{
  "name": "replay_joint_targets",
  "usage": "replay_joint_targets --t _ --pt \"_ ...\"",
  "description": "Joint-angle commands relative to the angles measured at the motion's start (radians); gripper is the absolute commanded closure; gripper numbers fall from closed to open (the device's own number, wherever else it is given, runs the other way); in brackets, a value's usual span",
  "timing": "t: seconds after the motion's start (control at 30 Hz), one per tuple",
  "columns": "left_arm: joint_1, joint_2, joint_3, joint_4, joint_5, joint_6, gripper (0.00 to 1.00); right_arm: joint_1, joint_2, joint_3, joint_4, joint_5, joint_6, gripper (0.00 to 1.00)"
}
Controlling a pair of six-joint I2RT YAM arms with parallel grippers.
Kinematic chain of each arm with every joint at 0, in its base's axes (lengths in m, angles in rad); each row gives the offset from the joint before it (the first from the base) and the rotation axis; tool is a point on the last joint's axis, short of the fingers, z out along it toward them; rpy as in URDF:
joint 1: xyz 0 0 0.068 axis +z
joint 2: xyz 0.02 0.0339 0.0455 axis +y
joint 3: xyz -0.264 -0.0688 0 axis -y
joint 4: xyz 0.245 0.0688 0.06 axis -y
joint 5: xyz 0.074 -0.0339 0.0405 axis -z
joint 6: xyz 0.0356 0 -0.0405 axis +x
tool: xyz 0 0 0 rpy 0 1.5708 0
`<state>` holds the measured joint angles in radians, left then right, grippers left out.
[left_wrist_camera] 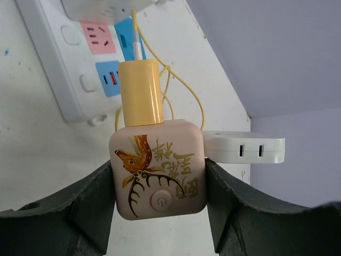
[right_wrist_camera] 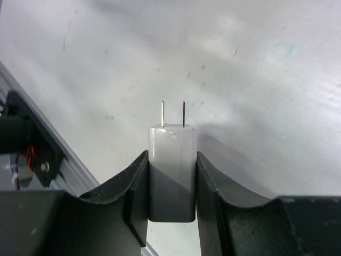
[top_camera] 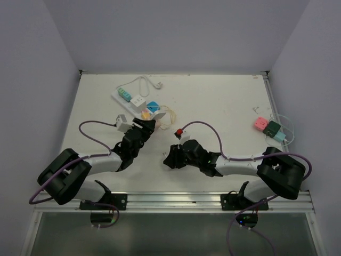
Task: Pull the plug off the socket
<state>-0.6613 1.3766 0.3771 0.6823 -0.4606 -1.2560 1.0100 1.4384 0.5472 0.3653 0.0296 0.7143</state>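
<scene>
The socket, a long white power strip with pink and blue outlet faces, lies at the back left of the table and fills the top left of the left wrist view. My right gripper is shut on a white plug, held off the table with its two bare prongs pointing away. In the top view this gripper sits mid-table, apart from the socket. My left gripper is shut on a pale pink cube adapter with a deer drawing; a yellow charger sticks out of it. This gripper sits just in front of the socket.
A white adapter is plugged into the side of the held cube. White and blue cubes sit on the strip, with a yellow cable looped nearby. Pink and green cubes rest at the right edge. The strip's white cord curls behind.
</scene>
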Motion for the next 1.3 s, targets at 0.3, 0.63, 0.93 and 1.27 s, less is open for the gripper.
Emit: replay_joint_targets --t 0.3,0.63,0.93,1.27 --pt "0.005 -0.060 0.011 0.123 -0.064 0.119 1.00 0.001 -0.121 0.095 -0.347 0.197 -0.095 1.00" --pt "0.003 -0.275 -0.030 -0.110 0.128 0.263 1.00 -0.264 -0.128 0.143 -0.450 0.349 -0.229 1.00" --pt "0.003 -0.421 -0.113 -0.243 0.323 0.314 1.00 -0.481 0.049 0.255 -0.296 0.297 -0.343 1.00" --pt "0.005 -0.511 -0.182 -0.302 0.361 0.311 1.00 -0.657 0.263 0.335 -0.129 0.008 -0.236 0.97"
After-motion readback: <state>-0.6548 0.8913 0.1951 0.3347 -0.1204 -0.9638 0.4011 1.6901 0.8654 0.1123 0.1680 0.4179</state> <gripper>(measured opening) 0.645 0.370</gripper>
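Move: The pulled-off plug is already in the right fingers, bound for bare table about 21 cm ahead and 18 cm right, some 6 cm below; from that hand the socket in the left hand sits about 14 cm ahead, 8 cm left, the yellow cord's coil roughly 22 cm straight ahead. The left hand's goal is bare table about 10 cm straight back, some 8 cm below; the power strip's middle lies 13 cm ahead, 10 cm left of it, the blue adapter 14 cm ahead, 1 cm right. The plug, still pinched, first eases back slightly, then the right hand carries it forward and right in one sweep, about 20 cm each way, past the cord coil, sinking a little and turning some 30 degrees clockwise. The socket stays gripped as the left hand lifts about 4 cm, then draws it back about 10 cm from the power strip and lowers it, swinging clockwise. ##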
